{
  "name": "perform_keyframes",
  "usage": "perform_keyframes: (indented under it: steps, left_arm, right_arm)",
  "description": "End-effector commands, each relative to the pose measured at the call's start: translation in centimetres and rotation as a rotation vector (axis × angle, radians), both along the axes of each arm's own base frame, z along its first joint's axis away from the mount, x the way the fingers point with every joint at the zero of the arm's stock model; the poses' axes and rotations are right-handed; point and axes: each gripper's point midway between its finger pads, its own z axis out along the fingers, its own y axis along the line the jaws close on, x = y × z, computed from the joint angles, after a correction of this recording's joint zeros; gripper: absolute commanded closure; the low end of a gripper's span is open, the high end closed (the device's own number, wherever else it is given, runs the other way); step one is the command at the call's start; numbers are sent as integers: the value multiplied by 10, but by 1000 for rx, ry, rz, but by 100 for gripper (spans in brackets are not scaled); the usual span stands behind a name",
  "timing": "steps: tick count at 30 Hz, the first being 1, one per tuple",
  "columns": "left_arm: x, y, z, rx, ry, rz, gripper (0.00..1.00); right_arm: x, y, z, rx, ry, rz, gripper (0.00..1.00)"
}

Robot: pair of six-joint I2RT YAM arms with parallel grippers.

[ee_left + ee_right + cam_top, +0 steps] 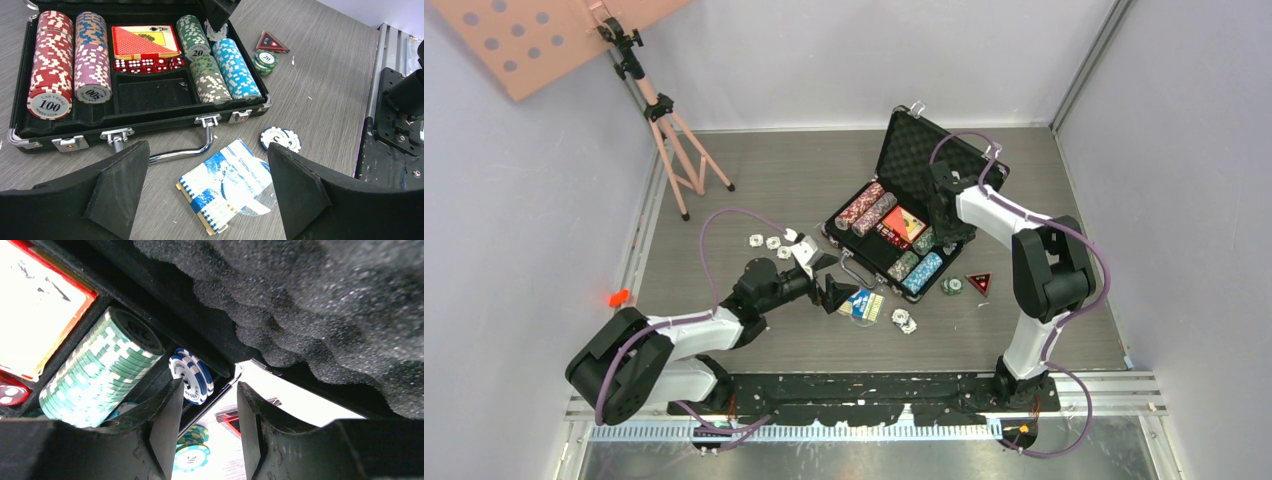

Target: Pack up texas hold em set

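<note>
The black briefcase (856, 252) lies open, lid (939, 150) tilted back. Inside it are rows of chips (50, 60), a red card deck (145, 40) and tiny red dice (147, 64); the slot in front of the dice (150, 94) holds nothing. A blue card deck (225, 185) lies on the table by the case handle (185, 152). My left gripper (207, 147) hangs wide open above that deck, not touching it. My right gripper (210, 385) is inside the case's right end with its jaws apart and nothing between them. Two blue-and-white chips (192, 377) stand just beyond its left finger.
Loose on the table are a short green chip stack (265, 61), a red triangular marker (271, 42), two blue-and-white chips (280, 139) and several white chips (769, 240). A pink tripod (674, 130) stands at the back left. The lid's foam (325, 300) hangs close over my right gripper.
</note>
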Motion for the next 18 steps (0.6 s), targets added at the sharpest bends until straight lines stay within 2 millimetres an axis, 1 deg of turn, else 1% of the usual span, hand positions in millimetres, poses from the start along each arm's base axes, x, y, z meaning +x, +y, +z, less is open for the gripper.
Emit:
perform_keyframes:
  steps: [1, 4, 5, 7, 8, 9, 10, 12, 15, 18]
  left_arm:
    - [-2, -2, 20, -52, -63, -12, 9]
    - [-1, -2, 19, -51, -61, -9, 9]
    - [-1, -2, 19, -52, -61, -11, 9]
    - [-2, -2, 20, -53, -61, -13, 9]
    - [-2, -2, 20, -53, -61, -12, 9]
    - [-2, -2, 20, -53, -61, -13, 9]
    - [-2, -2, 20, -52, -60, -14, 9]
    - [-2, -2, 19, -52, -60, -13, 9]
    - [-2, -2, 19, -53, -59, -14, 9]
    - [-2, -2, 19, -52, -58, -13, 9]
  right_arm:
    - [4, 6, 31, 12, -78, -6, 49]
    - [3, 13, 42, 55, -114, -8, 49]
    - [3, 14, 48, 70, -132, -9, 50]
    - [1, 19, 56, 110, -150, -4, 55]
    - [1, 20, 60, 128, -162, 0, 64]
    - [1, 24, 60, 150, -165, 6, 81]
    - [-1, 25, 59, 157, -164, 8, 89]
    - [-2, 28, 54, 169, -151, 17, 98]
    - [-2, 29, 43, 167, -129, 24, 99]
    - [-5, 29, 27, 160, -102, 25, 100]
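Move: Two blue-and-white chips, let go of already, stand on edge in the case's right-hand end slot, about 1 cm ahead of, 1 cm left of and 2 cm below the right hand's half-open fingers. The green stack is some 7 cm left and 2 cm ahead of that hand; the green 50 chips on the table lie 9 cm back, 1 cm left and 5 cm lower. From the left hand, the blue-and-white chips are about 13 cm ahead, 27 cm right and 10 cm down. The two blue-and-white chips are left in their slot as the right hand lifts up away from them by about 5 cm, drifting a good 2 cm left, then dips back roughly 1 cm at the end. On the way the half-open fingers shut fully on nothing and their tips swing forward some 10 degrees. ##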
